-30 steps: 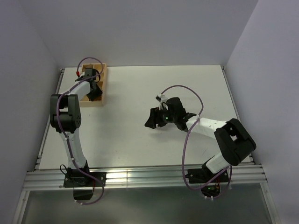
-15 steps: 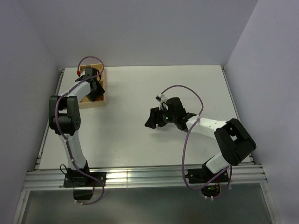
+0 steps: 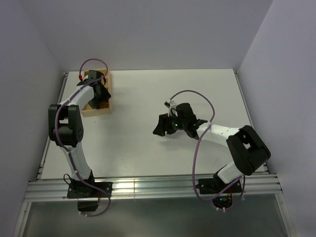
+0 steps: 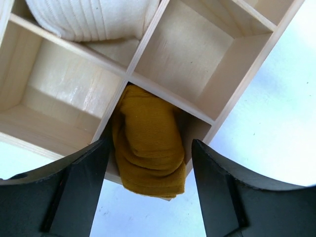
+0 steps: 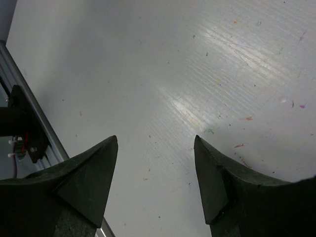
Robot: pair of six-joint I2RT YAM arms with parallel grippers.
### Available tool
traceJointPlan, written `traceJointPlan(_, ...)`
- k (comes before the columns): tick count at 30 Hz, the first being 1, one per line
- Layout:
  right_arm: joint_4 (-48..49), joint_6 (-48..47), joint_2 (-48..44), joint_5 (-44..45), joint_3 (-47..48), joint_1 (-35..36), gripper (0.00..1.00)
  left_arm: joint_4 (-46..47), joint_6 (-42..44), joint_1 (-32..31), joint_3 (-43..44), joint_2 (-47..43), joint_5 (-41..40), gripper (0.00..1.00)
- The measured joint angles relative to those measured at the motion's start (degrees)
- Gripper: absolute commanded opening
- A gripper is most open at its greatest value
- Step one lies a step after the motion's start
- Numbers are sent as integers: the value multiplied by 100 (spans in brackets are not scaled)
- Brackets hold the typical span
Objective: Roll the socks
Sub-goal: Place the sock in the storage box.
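The socks (image 4: 145, 123) are a rolled mustard-orange bundle lying in the near corner compartment of a wooden box (image 4: 168, 96), one end hanging over its rim. My left gripper (image 4: 149, 145) hovers over that bundle, open; there is a clear gap at the right finger (image 4: 217, 187), and the left finger stands close beside the roll. From above, the left gripper (image 3: 98, 94) is over the wooden box (image 3: 107, 78) at the table's far left. My right gripper (image 5: 155, 140) is open over bare table, seen mid-table (image 3: 160, 126) from above, holding nothing.
A pale cream rolled bundle (image 4: 94, 19) fills another compartment of the box; the neighbouring compartments show bare wood. An aluminium rail (image 3: 148, 187) runs along the table's near edge, and walls enclose the left, back and right.
The left arm's elbow has drifted left and its wrist has shifted slightly over the box. The right arm has not moved.
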Motion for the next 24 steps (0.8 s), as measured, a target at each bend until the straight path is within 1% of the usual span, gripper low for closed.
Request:
traceJointPlan(1,0,-7,0,-9,0,0,70,-20,-11,0,0,-11,-11,73)
traceJointPlan(2,0,-9,0,-11,0,0,70,-28,-20,0,0,-17,-17,68)
traceJointPlan(4,0,-9,0,-13,0,0,70,-35,-59,0,-55,-52,-22,63)
traceJointPlan(5,0,-11,0,-13,0,0,70,-59,-85,0,-138,-94,-26,56)
traceJointPlan(6,0,-9,0,-17,0,0,70,-33,-107,0,-214,-144,-31,53)
traceJointPlan(8,0,-9,0,-24,0,0,70,-26,-136,0,-372,-293,-28,48)
traceJointPlan(12,2,-9,0,-55,0,0,70,-70,-144,0,-680,-765,-9,48)
traceJointPlan(17,2,-9,0,-81,0,0,69,24,-142,0,-723,-1113,90,50)
traceJointPlan(19,2,-9,0,-103,0,-2,69,68,-144,0,-723,-1150,107,49)
traceJointPlan(21,2,-9,2,-116,0,-2,69,74,-144,0,-739,-1152,136,46)
traceJointPlan(22,2,-11,2,-118,0,-2,69,76,-146,0,-763,-1152,144,43)
traceJointPlan(23,2,-9,2,-122,0,-2,69,79,-146,0,-804,-1158,149,35)
traceJointPlan(24,2,-9,2,-122,0,-2,69,79,-166,0,-863,-1165,155,33)
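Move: The rolled mustard sock already sits in the near right compartment of the storage box, about 3 cm below the left hand and 1 cm ahead of it, between the spread fingers. The white sock lies some 7 cm farther out and 7 cm left of it. One empty compartment is about 7 cm to its left, another 7 cm beyond it. From the idle right hand the mustard sock is roughly 32 cm left, 19 cm ahead and 5 cm lower. Over the mustard sock, already released into its compartment, the left hand draws back about 3 cm towards the box's near wall, hardly changing height, then rises some 4 cm clear and sinks slightly at the end. The fingers come together to about half their starting gap, and the tips tilt forward by some 5 degrees. ##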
